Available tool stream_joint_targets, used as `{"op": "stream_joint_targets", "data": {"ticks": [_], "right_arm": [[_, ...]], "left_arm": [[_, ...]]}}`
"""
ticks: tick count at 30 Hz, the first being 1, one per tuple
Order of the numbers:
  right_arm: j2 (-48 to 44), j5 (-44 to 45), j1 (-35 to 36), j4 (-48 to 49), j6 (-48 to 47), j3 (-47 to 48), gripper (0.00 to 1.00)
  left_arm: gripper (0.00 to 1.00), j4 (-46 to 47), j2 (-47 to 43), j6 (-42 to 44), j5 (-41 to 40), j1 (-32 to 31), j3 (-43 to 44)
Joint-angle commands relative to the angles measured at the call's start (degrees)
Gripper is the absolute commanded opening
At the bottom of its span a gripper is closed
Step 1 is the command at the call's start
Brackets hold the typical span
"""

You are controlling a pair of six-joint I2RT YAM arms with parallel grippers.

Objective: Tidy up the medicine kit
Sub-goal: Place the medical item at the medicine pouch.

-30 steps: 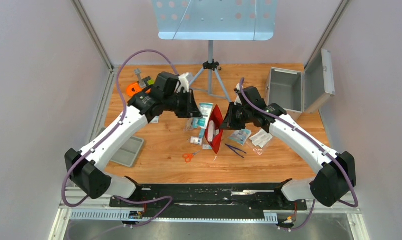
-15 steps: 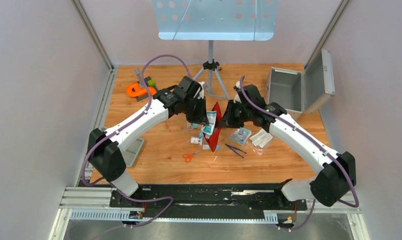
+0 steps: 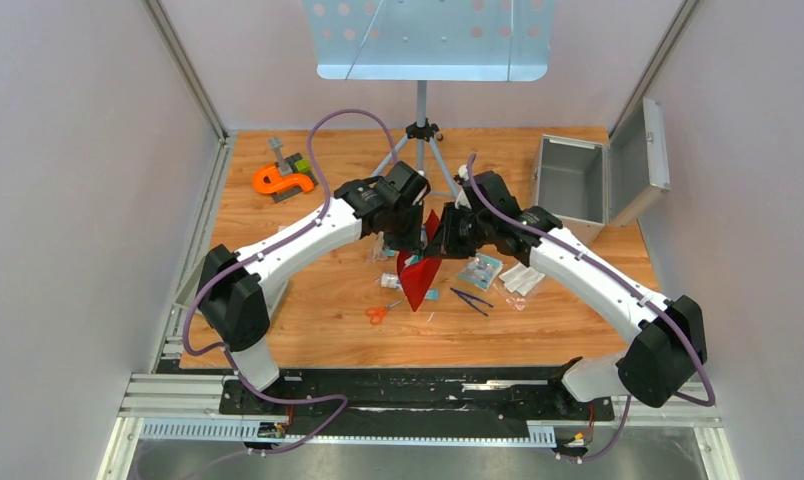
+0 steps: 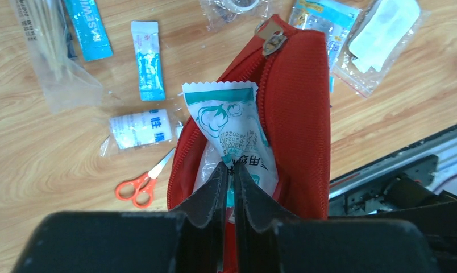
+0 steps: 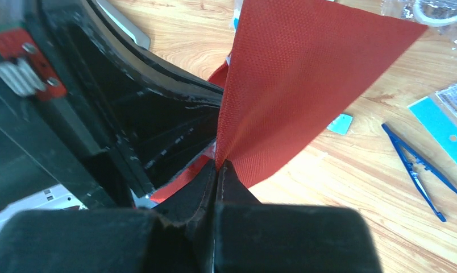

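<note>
The medicine kit, a silver-grey metal case, stands at the back right with its lid swung open. A red zip pouch is held up at the table's middle. My right gripper is shut on the pouch's fabric edge and keeps it upright. My left gripper is shut on a white and teal packet. That packet sits in the pouch's open mouth, between the zipper sides. In the top view the two grippers meet over the pouch, left gripper and right gripper.
Orange scissors and blue tweezers lie near the pouch. Loose packets and sachets are scattered around it. An orange tool lies at the back left, and a tripod stand stands at the back middle.
My left arm has come down, lowering the packet into the pouch's mouth. The pouch has tipped slightly toward the front-left. The right gripper's hold is unchanged.
</note>
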Motion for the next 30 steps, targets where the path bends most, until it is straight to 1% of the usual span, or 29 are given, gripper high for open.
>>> {"op": "stream_joint_targets", "data": {"ticks": [1, 3, 8, 10, 13, 21, 24, 26, 30], "right_arm": [[-0.4, -2.4, 0.6, 5.8, 1.9, 1.9, 0.0], [-0.8, -2.2, 0.6, 5.7, 2.0, 1.3, 0.0], [-3.3, 0.4, 0.6, 5.8, 2.3, -2.6, 0.0], [-3.8, 0.9, 0.5, 5.8, 2.5, -4.2, 0.0], [-3.8, 0.7, 0.5, 6.9, 2.4, -6.7, 0.0], [-3.1, -1.0, 0.5, 14.2, 3.0, -12.1, 0.0], [-2.9, -2.0, 0.5, 16.2, 3.0, -12.9, 0.0], [-2.7, -2.4, 0.5, 16.6, 3.1, -12.9, 0.0], [-2.6, -2.9, 0.5, 16.7, 3.2, -12.8, 0.0]], "left_arm": [[0.14, -2.1, 0.7, -0.2, -6.7, -1.5, 1.8], [0.14, -2.8, 0.8, -0.2, -7.9, -1.7, 1.5], [0.14, -5.1, -0.5, 0.9, -15.8, -2.0, 0.2], [0.14, -6.2, -0.7, 1.7, -17.8, -1.9, -0.4], [0.14, -6.7, -0.7, 2.3, -18.2, -2.0, -1.0], [0.15, -5.7, 0.0, 2.5, -15.4, -2.1, -3.6], [0.15, -4.5, -1.8, 2.6, -14.0, -2.1, -4.9], [0.16, -2.1, -3.9, 3.3, -11.6, -2.1, -6.3], [0.16, 1.7, -7.1, 3.9, -4.1, -2.1, -7.4]]}}
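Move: The medical packet is already pinched in my left hand, with the medicine pouch's open mouth about 4 cm below it and 2 cm to its right. Down on the table, some 15 cm below that hand, the bandage roll lies about 7 cm left and 3 cm back, and the scissors 9 cm left and 12 cm back. My right hand grips the pouch's rim; the pouch's middle sits some 5 cm left, 1 cm back and 4 cm below it. I back my left hand off to the left, away from the pouch mouth, by about 5 cm while sinking some 4 cm, tilting it so the fingers point more nearly straight down and keeping the packet pinched. After a brief hold, my right hand, still shut on the rim, lowers the pouch about 5 cm towards the table and then nearly stops. ##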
